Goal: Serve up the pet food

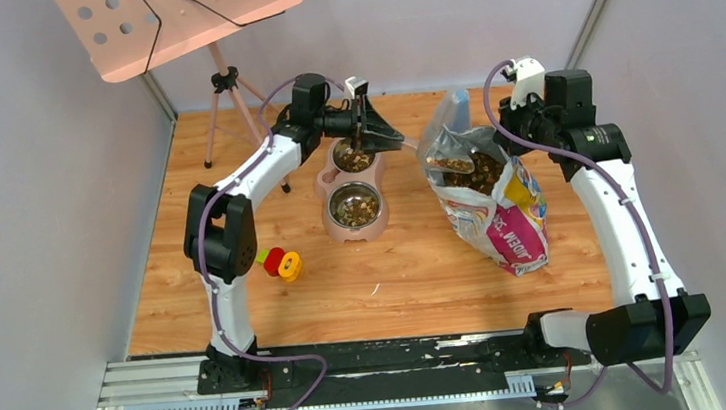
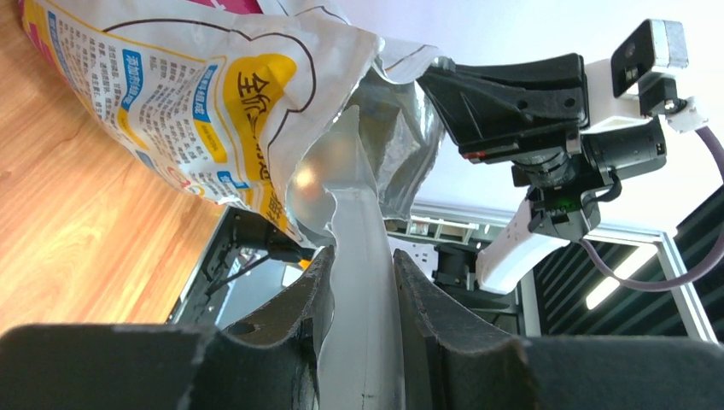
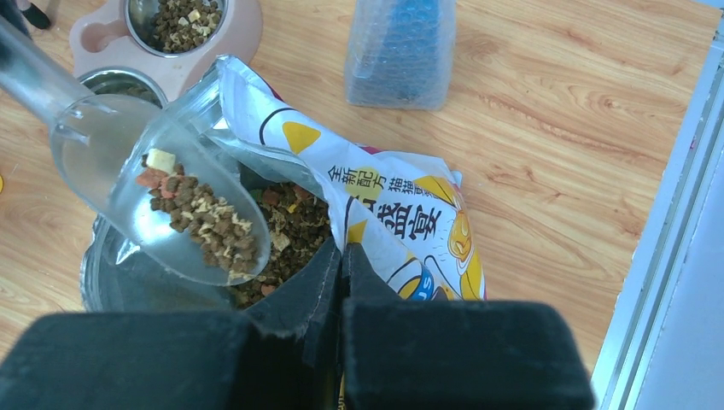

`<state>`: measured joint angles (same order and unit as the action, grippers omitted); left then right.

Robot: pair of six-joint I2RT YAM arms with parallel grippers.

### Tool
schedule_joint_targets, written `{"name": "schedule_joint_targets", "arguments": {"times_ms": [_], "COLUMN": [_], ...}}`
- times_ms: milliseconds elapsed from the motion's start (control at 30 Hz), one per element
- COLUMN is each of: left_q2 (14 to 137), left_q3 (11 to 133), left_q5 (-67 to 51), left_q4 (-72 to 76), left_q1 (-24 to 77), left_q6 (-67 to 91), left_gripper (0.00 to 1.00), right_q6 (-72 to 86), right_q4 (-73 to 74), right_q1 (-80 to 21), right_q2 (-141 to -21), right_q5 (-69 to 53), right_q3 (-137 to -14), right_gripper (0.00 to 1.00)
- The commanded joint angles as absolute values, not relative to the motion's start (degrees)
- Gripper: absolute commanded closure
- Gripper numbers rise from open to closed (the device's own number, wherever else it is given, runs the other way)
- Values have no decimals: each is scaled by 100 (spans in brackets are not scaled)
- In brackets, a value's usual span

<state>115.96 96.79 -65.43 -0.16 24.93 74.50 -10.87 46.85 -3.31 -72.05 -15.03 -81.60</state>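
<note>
The pet food shows as brown kibble inside the open printed bag [image 1: 501, 217] and as a small load [image 3: 205, 220] in a clear plastic scoop [image 3: 162, 188] held over the bag's mouth. My left gripper [image 2: 363, 266] is shut on the scoop's pale handle [image 2: 359, 325], reaching across from the left [image 1: 393, 140]. The edge of the bag's mouth is pinched in my shut right gripper [image 3: 341, 256], which holds the bag [image 3: 401, 213] open. More kibble [image 3: 294, 226] lies in the bag. A pink double-bowl feeder [image 1: 323, 183] left of the bag holds kibble in both steel bowls.
A red-and-yellow toy [image 1: 282, 263] lies on the wooden floor left of the feeder. A music stand's tripod [image 1: 224, 83] stands at the back left. A clear bubble-wrapped packet [image 3: 399, 51] sits behind the bag. Grey walls close in both sides.
</note>
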Motion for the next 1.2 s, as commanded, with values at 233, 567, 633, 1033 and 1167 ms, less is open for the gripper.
{"name": "schedule_joint_targets", "arguments": {"times_ms": [233, 567, 633, 1033, 1167], "left_q2": [10906, 10386, 10249, 9442, 9148], "left_q3": [9569, 9357, 9240, 7863, 7550], "left_q5": [-6745, -6811, -6830, -6877, -6852], "left_q4": [-136, -475, -491, -416, -464], "left_q1": [2283, 1960, 1904, 1165, 854], "left_q6": [7179, 6967, 6957, 6972, 6944], "left_gripper": [100, 100, 100, 100, 100], "right_q6": [-1219, -1213, -1204, -1187, -1194], "right_q4": [4430, 4362, 4342, 4325, 4307], "right_q1": [-312, -315, -313, -315, -317], "right_q2": [-7417, -7343, -7347, -7483, -7458], "right_q5": [-1435, -1460, -1483, -1534, -1508], "right_q3": [-8572, -8404, -8413, -8528, -8456], "right_gripper": [100, 100, 100, 100, 100]}}
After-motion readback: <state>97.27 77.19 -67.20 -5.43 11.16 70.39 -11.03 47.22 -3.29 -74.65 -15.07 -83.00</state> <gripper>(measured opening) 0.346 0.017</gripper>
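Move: The left hand still grips the scoop, loaded with food, its head over the bag's mouth. The nearer bowl lies about 11 cm to this hand's left, 4 cm back and 25 cm below; the farther bowl is 10 cm left and 10 cm ahead. The bag mouth is some 13 cm right, 6 cm back and 8 cm below. From the right hand, which pinches the bag's rim, the nearer bowl is about 31 cm left, level fore and aft, and 25 cm below. The left hand carries the filled scoop away from the bag's mouth towards the pink feeder, about 11 cm to the left and speeding up as it goes, in a low arc that rises some 4 cm and then sinks most of that again. Its fingers keep their hold on the handle while the wrist swings roughly 10 degrees counter-clockwise with the scoop still about level, and the right hand stays nearly in place, keeping the bag's rim pinched. ##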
